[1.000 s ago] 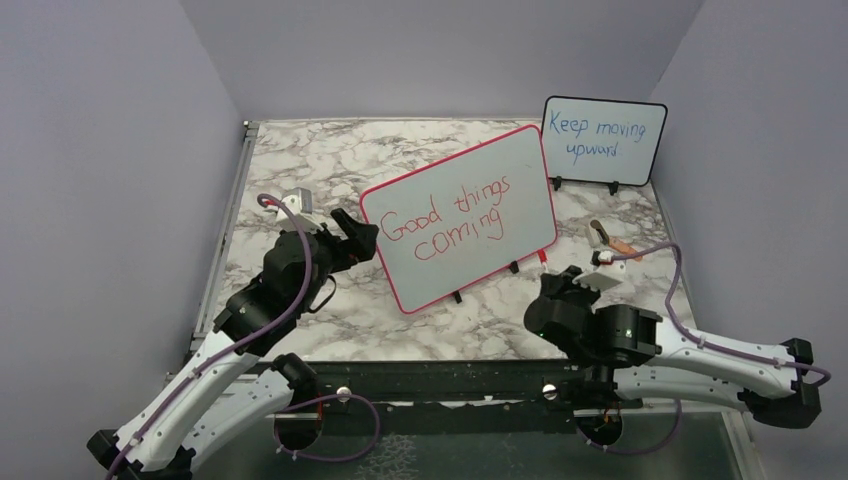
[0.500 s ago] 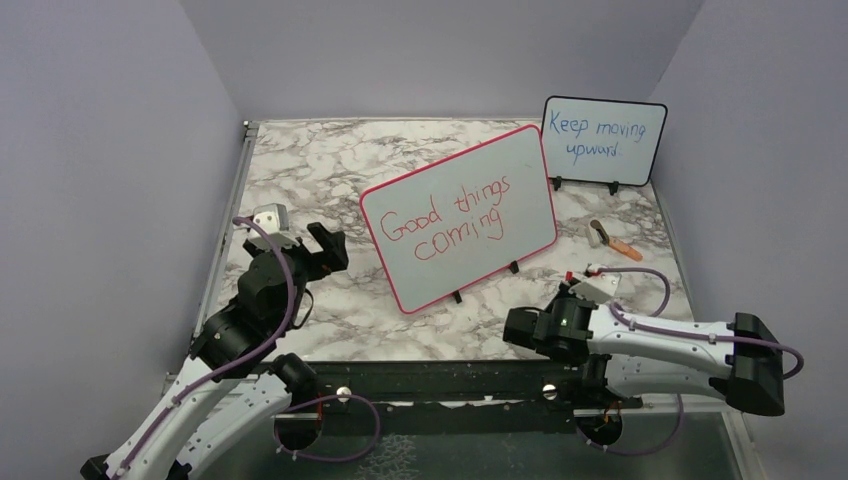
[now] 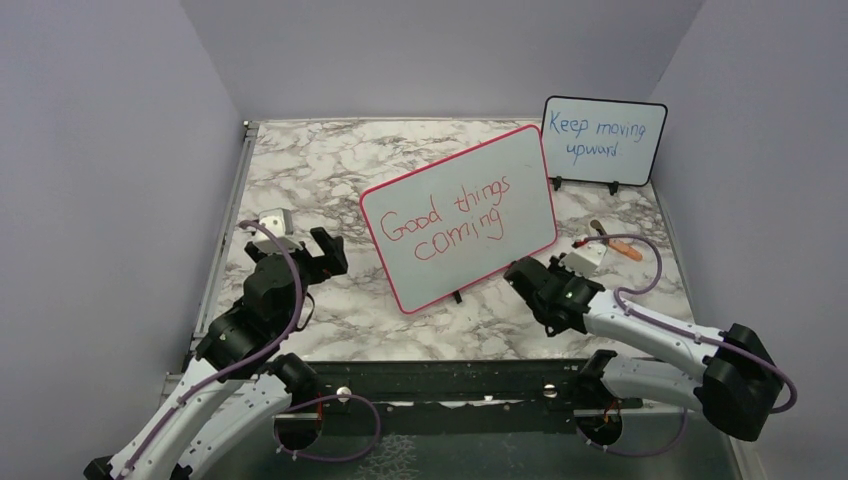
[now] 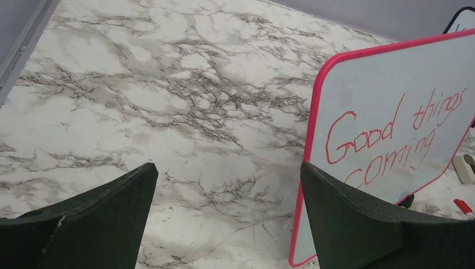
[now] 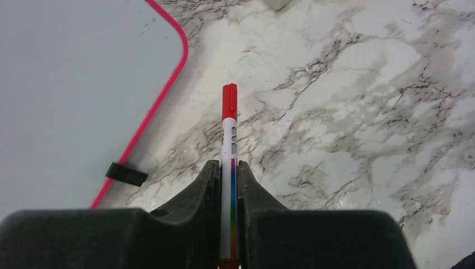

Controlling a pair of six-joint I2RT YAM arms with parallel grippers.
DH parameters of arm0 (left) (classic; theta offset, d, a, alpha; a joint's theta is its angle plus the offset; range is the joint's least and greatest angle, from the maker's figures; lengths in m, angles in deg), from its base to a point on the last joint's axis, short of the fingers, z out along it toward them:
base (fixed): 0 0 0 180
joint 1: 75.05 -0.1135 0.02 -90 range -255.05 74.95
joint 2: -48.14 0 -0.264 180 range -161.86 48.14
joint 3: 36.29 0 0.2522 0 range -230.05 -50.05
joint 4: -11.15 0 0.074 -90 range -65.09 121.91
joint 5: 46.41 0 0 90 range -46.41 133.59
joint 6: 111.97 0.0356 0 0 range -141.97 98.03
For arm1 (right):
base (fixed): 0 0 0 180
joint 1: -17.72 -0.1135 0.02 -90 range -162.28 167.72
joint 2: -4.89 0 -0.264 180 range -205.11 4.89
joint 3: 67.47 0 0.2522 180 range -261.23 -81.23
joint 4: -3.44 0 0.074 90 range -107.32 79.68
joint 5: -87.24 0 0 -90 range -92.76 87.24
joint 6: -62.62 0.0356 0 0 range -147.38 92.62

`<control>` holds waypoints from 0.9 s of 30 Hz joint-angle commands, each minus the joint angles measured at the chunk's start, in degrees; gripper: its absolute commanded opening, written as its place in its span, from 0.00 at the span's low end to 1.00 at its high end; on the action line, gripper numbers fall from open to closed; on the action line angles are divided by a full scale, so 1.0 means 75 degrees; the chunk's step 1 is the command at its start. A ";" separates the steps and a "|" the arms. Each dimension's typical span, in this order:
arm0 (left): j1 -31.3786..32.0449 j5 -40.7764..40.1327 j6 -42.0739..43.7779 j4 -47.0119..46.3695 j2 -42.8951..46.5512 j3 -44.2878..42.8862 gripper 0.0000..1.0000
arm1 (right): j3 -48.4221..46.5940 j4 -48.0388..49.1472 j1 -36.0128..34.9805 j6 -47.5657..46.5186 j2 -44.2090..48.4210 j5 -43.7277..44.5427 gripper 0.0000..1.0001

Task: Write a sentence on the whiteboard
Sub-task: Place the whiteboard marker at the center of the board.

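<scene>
The whiteboard (image 3: 520, 170), red-pink framed, stands tilted on small black feet mid-table. It carries the sentence (image 3: 452, 222) "Good things coming" in red, also readable in the left wrist view as the sentence (image 4: 392, 140). My left gripper (image 3: 326, 246) is open and empty, a little left of the board's left edge (image 4: 311, 168). My right gripper (image 3: 517, 273) is shut on a white marker (image 5: 229, 134) with a red cap. The marker points past the board's lower corner (image 5: 168, 67), and its capped end hangs over the marble beside a black foot (image 5: 126, 174).
A smaller black-framed board (image 3: 604, 140) with blue writing stands at the back right. An orange-handled item (image 3: 614, 240) lies on the marble right of the whiteboard. Grey walls close in both sides; a metal rail (image 3: 225, 250) runs along the table's left edge.
My left gripper has backed away from the whiteboard's left edge, toward the left. The right arm has swung forward and left with the marker, up to the board's lower right corner.
</scene>
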 commanded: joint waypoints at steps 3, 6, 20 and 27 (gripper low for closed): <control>-0.0307 0.0065 0.0173 -0.0220 0.0094 0.0109 0.96 | 0.0405 0.2068 0.1164 -0.1637 -0.0510 -0.1087 0.01; -0.0515 0.0270 0.0224 -0.0261 0.0042 0.0150 0.97 | 0.0382 0.2093 0.1478 -0.1553 -0.0798 -0.1387 0.03; -0.2107 0.1893 0.0389 -0.0720 0.0008 0.0354 0.97 | 0.0478 0.1318 0.1637 -0.0490 -0.0752 -0.2035 0.39; -0.2110 0.2044 0.0603 -0.0703 0.0204 0.0316 0.98 | 0.0077 0.0651 0.1643 -0.1211 0.0607 -0.1749 0.58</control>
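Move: The red-capped marker is already gripped in the right hand; the bare table spot it goes to lies about 4 cm ahead, 2 cm right and 6 cm below. Whiteboard's right clip stands some 7 cm ahead and 7 cm left of the hand, the orange-handled tool about 14 cm ahead and 20 cm right, both near table level. From the left hand that spot is roughly 58 cm right, 1 cm ahead and 22 cm below. The marker is lowered by the right hand to the table in front of the whiteboard's lower right part, some 5 cm down while first edging forward and right and tipping about 10 degrees further down. The fingers then open and let go as the hand eases back slightly, then rises 2 cm. The empty left hand, wide open, drifts nearly 3 cm left and a little forward. ##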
